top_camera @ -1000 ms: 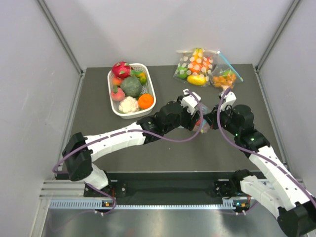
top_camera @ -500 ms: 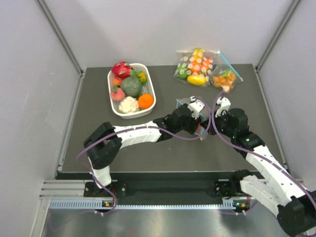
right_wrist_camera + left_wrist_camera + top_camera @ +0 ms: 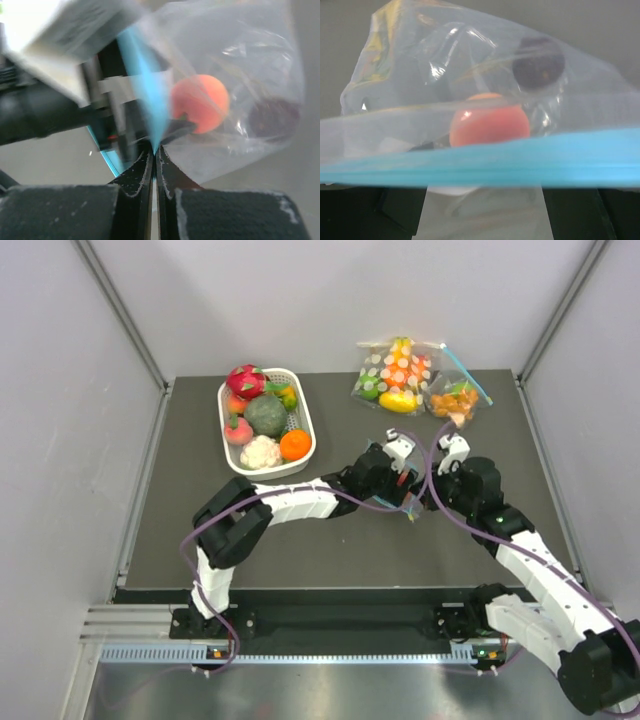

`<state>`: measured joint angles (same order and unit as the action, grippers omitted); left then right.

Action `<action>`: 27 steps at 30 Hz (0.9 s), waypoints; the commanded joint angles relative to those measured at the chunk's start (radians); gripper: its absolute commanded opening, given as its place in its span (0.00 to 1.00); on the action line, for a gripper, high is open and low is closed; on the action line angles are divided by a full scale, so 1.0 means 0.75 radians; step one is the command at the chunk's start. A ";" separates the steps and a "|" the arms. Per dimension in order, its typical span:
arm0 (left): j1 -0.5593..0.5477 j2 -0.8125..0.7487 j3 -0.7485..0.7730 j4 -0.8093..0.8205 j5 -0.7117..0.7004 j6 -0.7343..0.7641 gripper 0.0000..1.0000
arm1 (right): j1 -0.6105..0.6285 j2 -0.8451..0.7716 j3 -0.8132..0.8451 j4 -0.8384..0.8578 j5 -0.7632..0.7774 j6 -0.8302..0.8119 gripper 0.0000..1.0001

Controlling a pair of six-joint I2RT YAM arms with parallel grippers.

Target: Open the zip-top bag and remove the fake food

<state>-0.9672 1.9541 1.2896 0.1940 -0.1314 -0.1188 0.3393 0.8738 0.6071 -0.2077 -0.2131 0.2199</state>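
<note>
The zip-top bag (image 3: 410, 505) hangs between my two grippers at the middle right of the table. My right gripper (image 3: 154, 150) is shut on its teal zip strip (image 3: 150, 95), also seen from above (image 3: 428, 492). My left gripper (image 3: 485, 187) has its jaws apart, with the zip strip (image 3: 485, 165) lying across them and clear plastic between them; its tips are hidden. From above it (image 3: 400, 483) is right next to the bag. Inside the bag are an orange-pink peach (image 3: 489, 125) (image 3: 200, 102) and a blurred dark red piece (image 3: 539, 62).
A white basket (image 3: 309, 420) at the back left holds a dragon fruit (image 3: 246, 380), cabbage, cauliflower, orange and other toys. A polka-dot bag (image 3: 395, 375) and a small bag of orange pieces (image 3: 455, 400) lie at the back right.
My left arm has folded at the elbow and its gripper has moved down, up against the bag. My right gripper has shifted slightly down, holding the zip strip throughout.
</note>
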 commanded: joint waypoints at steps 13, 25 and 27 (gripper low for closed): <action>0.030 0.219 0.183 0.193 0.153 -0.069 0.88 | 0.004 0.048 0.003 0.134 -0.078 0.020 0.00; 0.030 0.274 0.205 0.177 0.224 -0.054 0.33 | -0.047 0.021 -0.043 0.134 -0.090 0.014 0.00; 0.030 0.254 0.197 0.161 0.216 -0.042 0.25 | -0.070 0.013 -0.038 0.124 -0.098 0.007 0.00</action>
<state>-0.9398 2.1517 1.4174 0.2993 0.0101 -0.1612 0.3130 0.9146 0.5751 -0.1570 -0.2550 0.2287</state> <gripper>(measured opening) 0.357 0.009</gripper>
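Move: Inside the held-open bag, the fake peach lies about 3 cm ahead of the left hand, 6 cm to its right and 5 cm lower. A dark purple fruit sits roughly 5 cm to the right of that peach and 1 cm farther out, some 6 cm below the hand. From the right hand, pinching the bag's rim, the peach is about 5 cm ahead, 3 cm right and 6 cm down. Reaching deeper through the bag's mouth towards the peach, the left hand goes about 4 cm right, 3 cm down and 2 cm forward, its fingers wide open at first, then closing to about a third of their opening at the near side of the peach. The right hand keeps its pinch on the blue zip edge, sinking roughly 1.5 cm. ##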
